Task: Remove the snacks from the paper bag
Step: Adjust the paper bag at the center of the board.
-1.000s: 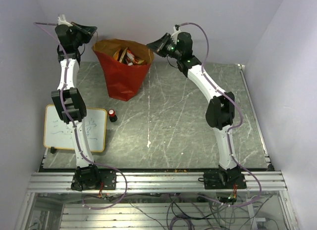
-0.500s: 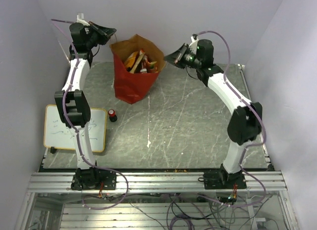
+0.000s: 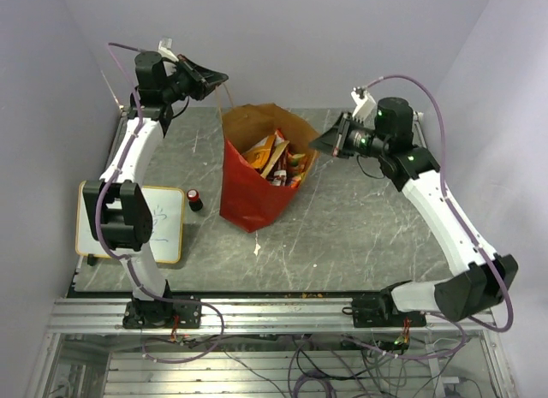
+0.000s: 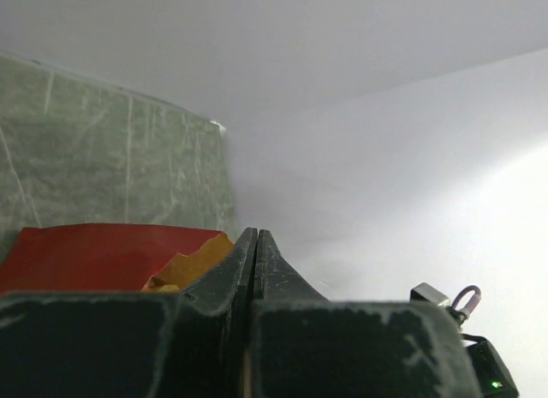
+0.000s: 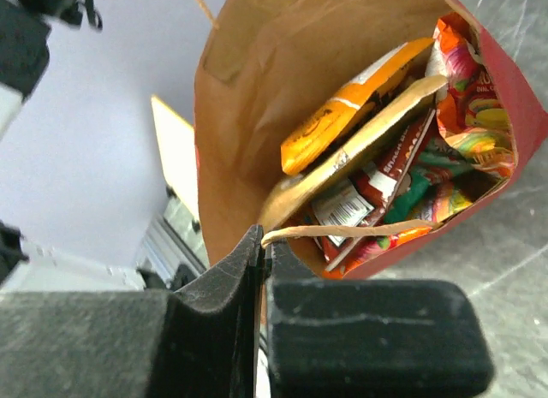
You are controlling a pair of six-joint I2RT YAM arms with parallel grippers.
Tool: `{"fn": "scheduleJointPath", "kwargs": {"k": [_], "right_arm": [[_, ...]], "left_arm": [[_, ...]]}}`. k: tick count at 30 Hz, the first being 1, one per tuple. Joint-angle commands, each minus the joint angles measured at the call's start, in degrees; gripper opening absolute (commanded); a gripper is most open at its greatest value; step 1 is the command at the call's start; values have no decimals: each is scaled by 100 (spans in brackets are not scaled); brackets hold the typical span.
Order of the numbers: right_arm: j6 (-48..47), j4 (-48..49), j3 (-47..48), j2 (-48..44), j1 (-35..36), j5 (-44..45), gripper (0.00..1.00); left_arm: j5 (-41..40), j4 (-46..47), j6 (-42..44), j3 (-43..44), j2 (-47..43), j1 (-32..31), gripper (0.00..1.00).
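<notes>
The paper bag (image 3: 251,188), red outside and brown inside, hangs tilted between my two grippers over the middle of the table, its mouth open upward. The snacks (image 3: 276,158) lie inside it. In the right wrist view they show as an orange packet (image 5: 342,115), a red packet (image 5: 390,180) and a multicoloured bag (image 5: 471,98). My right gripper (image 3: 315,146) (image 5: 263,240) is shut on one thin cord handle (image 5: 342,231) at the bag's right rim. High at the back left, my left gripper (image 3: 224,76) (image 4: 255,237) is shut on the other cord, above the bag (image 4: 103,257).
A yellow-framed whiteboard (image 3: 128,222) lies at the left edge of the table. A small red-and-black cylinder (image 3: 195,199) stands just right of it, close to the bag's left side. Walls close in behind and on both sides.
Both arms have swung right and toward the near side, carrying the bag from the back left to the middle of the table. The bag now leans more.
</notes>
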Motion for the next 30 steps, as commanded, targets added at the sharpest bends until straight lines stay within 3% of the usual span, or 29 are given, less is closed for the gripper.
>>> {"fn": "scheduleJointPath", "kwargs": {"k": [1,12,22,27,30], "right_arm": [[-736,-738,-415,-542,-2,-717,0],[-578,-907,-1235,-1173,51,-1015,0],[-1120,-2129,-1823,-1605,53,-532,3],[-1345,-2881,-1760,-1780,46,191,17],[-1376,-3316,-1535,-1814,51,710,44]], "left_arm": [[221,1049,-455,-72,-484,-34,7],[831,2054,-1386,748,248,-544,7],[1483,2401,-1097,-213,-326,-827,7],[1395,2196,-833,-751,-835,-1052,7],[1239,2028,-652,-1045,-1081,-1227,7]]}}
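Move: Both hands already pinch the paper bag's string handles. The bag's middle is about 18 cm back from the left hand, 12 cm to its right and 15 cm below it. From the right hand it is about level front to back, 11 cm to the left and 11 cm below. The red-capped jar is some 21 cm back from the left hand, 8 cm to its left and 24 cm below; the whiteboard is about 28 cm back, 24 cm left and 26 cm below. Pinching its handle, the right hand draws the bag's right rim back about 13 cm and down some 11 cm, drifting right and tipping its fingers down. Near the end it opens and lets go of the handle. The left hand keeps its own handle and carries it first right, then mostly back, about 10 cm each way and slightly up, swinging some 20 degrees clockwise. ##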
